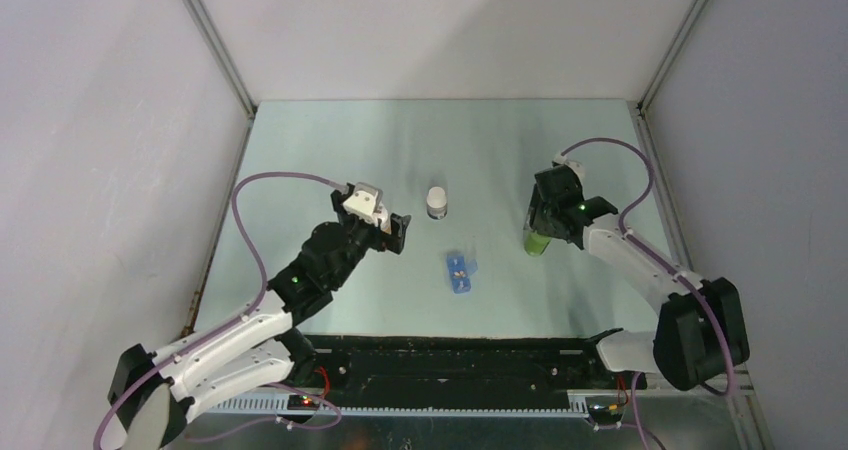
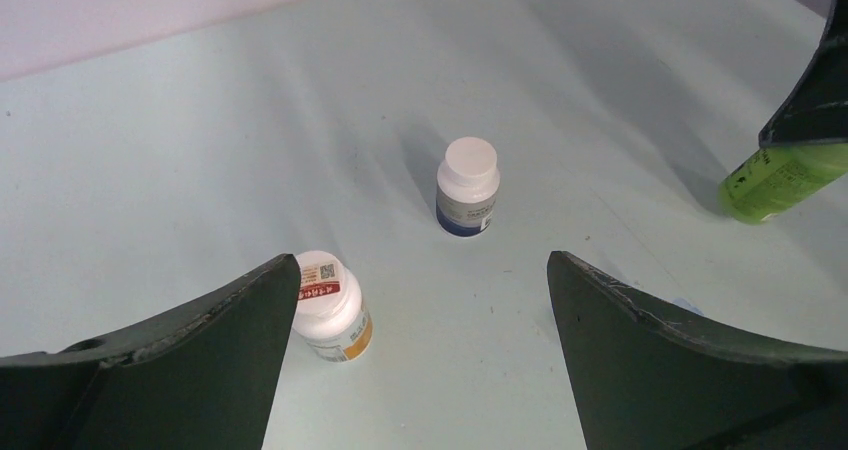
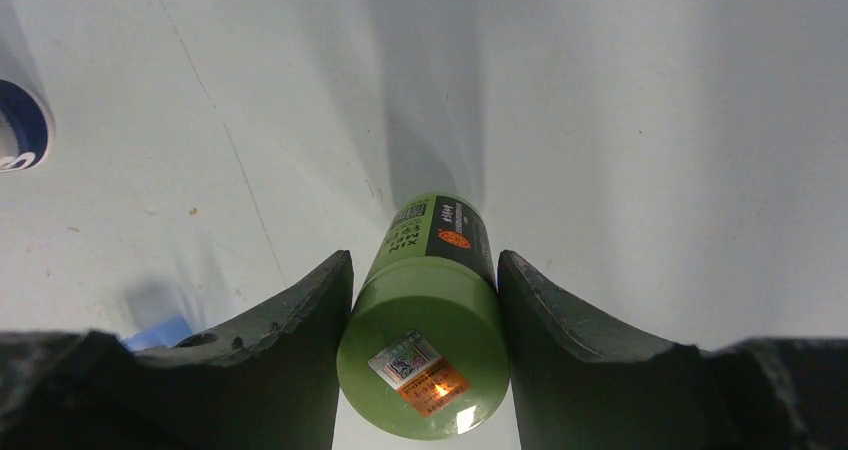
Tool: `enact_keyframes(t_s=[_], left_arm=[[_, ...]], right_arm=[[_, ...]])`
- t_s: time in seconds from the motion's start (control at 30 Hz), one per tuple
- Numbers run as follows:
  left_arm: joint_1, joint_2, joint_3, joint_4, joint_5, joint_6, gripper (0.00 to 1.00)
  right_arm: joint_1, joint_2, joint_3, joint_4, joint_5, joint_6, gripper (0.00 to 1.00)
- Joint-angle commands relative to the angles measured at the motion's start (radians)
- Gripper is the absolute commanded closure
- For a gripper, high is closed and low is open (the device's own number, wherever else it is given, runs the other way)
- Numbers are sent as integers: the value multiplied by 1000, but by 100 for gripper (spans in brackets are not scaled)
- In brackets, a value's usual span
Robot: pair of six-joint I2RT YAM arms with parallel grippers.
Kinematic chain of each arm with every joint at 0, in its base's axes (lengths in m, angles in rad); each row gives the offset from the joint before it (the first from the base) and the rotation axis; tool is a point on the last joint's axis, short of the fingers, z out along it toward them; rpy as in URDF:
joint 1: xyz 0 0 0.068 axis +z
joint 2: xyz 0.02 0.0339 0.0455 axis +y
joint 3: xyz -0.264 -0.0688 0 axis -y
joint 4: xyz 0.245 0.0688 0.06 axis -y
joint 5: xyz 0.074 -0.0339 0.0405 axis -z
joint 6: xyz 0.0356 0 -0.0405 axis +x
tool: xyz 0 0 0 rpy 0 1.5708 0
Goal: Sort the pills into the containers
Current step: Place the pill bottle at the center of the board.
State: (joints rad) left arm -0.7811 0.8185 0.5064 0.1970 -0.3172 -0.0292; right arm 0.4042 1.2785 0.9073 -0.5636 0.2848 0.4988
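Observation:
The small blue pill box (image 1: 461, 271) with its row of containers lies flat at mid-table. Pale specks show in several compartments; I cannot tell whether they are some of the pills. My left gripper (image 2: 422, 262) is open with nothing between its fingers, and it hovers left of the box (image 1: 398, 232). A white-capped bottle with an orange label (image 2: 330, 308) stands just beside its left fingertip. My right gripper (image 3: 423, 260) is shut on the green round bottle (image 3: 425, 355), which stands to the right of the box (image 1: 538, 238).
A second white-capped bottle with a blue band (image 1: 437, 202) stands behind the box, straight ahead of the left gripper (image 2: 467, 187). A corner of the blue box (image 3: 160, 332) shows left of the right gripper's fingers. Walls enclose the table on three sides.

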Motion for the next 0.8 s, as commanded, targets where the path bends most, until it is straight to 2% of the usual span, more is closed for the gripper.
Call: enact_keyframes(t_s=[0.0, 0.17, 0.3, 0.37, 0.4, 0.47, 0.57, 0.7, 0.77], left_arm=[[40, 28, 45, -21, -27, -121, 1], [63, 3, -21, 70, -106, -184, 1], [72, -10, -33, 36, -158, -237, 1], [87, 16, 27, -54, -146, -282, 1], [90, 29, 46, -120, -139, -312, 1], [94, 68, 84, -177, -101, -350, 1], [96, 101, 76, -164, 35, -437, 1], [94, 149, 22, -40, 181, -579, 1], [88, 194, -1, 17, 234, -645, 4]], right_arm=[[-1, 52, -3, 137, 39, -19, 60], [23, 82, -1, 201, 41, -35, 62], [28, 121, 14, 190, 86, -29, 58], [27, 140, 20, 179, 111, -22, 46], [28, 147, 22, 176, 116, -23, 35], [28, 146, 33, 163, 111, -26, 19], [21, 121, 88, 90, 52, -44, 4], [-1, 21, 112, 36, -12, -82, 1], [-11, -30, 113, 5, -41, -78, 4]])
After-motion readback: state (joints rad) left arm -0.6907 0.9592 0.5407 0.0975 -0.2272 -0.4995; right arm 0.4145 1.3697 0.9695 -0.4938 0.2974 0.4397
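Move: The right hand, holding the green pill bottle near its cap, has the bare board spot for it about 3 cm ahead, 1 cm left and 8 cm below. The white pill bottle with the blue base stands some 10 cm ahead and 22 cm left of that hand; the blue pill box lies 4 cm back and 18 cm left. From the empty left hand the spot is about 4 cm ahead, 31 cm right and 18 cm down. Forward about 3 cm and down some 2 cm, the right hand carries the green bottle onto the board. Its fingers then open wide and the hand lifts nearly 3 cm, straight off the bottle. The empty, open left hand drifts 3 cm left, swings back right and sinks about 5 cm, tipping down some 20 degrees and rolling its left side down. ##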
